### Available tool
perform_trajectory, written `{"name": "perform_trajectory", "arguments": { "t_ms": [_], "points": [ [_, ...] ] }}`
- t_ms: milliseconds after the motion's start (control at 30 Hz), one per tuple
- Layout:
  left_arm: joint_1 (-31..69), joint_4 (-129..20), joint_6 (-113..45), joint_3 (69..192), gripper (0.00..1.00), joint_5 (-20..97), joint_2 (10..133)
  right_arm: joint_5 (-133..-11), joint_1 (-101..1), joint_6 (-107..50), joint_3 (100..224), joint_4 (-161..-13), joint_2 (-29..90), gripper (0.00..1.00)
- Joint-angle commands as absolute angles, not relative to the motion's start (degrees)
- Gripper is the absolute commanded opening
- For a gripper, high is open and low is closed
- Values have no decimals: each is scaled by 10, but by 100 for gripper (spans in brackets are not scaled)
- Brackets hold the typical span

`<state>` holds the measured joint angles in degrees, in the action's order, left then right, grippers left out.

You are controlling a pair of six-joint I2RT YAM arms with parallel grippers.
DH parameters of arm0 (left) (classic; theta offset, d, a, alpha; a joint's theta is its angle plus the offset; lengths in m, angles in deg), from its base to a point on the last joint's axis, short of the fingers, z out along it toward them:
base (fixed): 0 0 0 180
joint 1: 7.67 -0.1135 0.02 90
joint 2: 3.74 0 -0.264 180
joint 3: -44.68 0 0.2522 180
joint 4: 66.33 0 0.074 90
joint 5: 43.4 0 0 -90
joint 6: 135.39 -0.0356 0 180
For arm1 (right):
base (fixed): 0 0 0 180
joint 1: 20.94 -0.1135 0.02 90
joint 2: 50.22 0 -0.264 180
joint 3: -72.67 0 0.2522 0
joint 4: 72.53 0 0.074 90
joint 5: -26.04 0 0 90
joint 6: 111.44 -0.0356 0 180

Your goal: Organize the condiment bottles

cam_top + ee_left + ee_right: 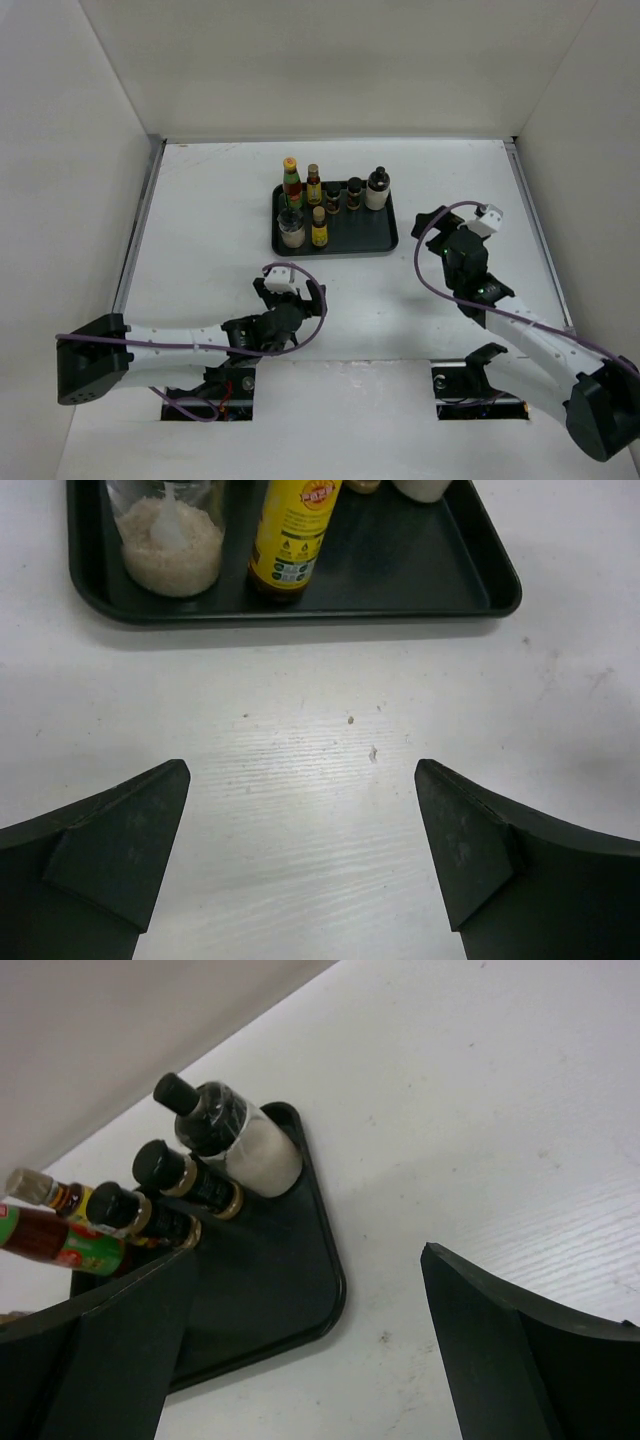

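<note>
The condiment bottles stand on a black tray (pixel 366 236) at the table's back middle. In the back row are a red bottle (pixel 291 183) with a green neck, a yellow-labelled bottle (pixel 314 186), two small dark bottles (pixel 343 196) and a whitish dark-capped jar (pixel 377 189). In front stand a jar of whitish grains (pixel 291 231) and another yellow-labelled bottle (pixel 319 228). My left gripper (pixel 289 287) hangs open over bare table just short of the tray (pixel 400 580), facing the grain jar (pixel 170 535). My right gripper (pixel 445 225) is open beside the tray's right front corner (pixel 300 1290), empty.
White walls close in the table on the left, back and right. A metal rail (pixel 137 225) runs along the left edge. Purple cables loop off both wrists. Bare white tabletop lies between the tray and the arm bases.
</note>
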<state>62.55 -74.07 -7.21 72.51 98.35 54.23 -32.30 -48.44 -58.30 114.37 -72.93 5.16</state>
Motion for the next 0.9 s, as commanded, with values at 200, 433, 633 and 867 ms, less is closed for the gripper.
{"name": "perform_trajectory", "arguments": {
  "t_ms": [200, 433, 633, 867],
  "points": [
    [678, -756, -37, 759, 100, 991, 593, -334, -437, -613, 1109, -706, 23, 100],
    [696, -799, -36, 783, 100, 959, 683, -355, -435, -614, 1119, -703, 60, 100],
    [698, -800, -36, 801, 100, 947, 706, -350, -426, -615, 1109, -703, 30, 100],
    [698, -805, -36, 811, 100, 938, 731, -363, -413, -625, 1103, -701, 27, 100]
  ]
}}
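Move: The tray already holds all the bottles; its middle lies roughly 24 cm ahead of the left hand, 11 cm to the right and 9 cm below. On its near side the yellow-labelled bottle stands some 17 cm ahead and 6 cm right of that hand, the bagged jar about 17 cm straight ahead. From the right hand the tray's middle is about 14 cm ahead, 23 cm left and 16 cm below. The filled tray is left alone while both empty, wide-open grippers settle clear of it. The left sweeps about 6 cm right over the bare table in front of the tray, backing off 3 cm and sinking some 3 cm, turning about 10 degrees clockwise. The right edges some 3 cm farther right, away from the tray, dipping about 3 cm and then rising half of that. ##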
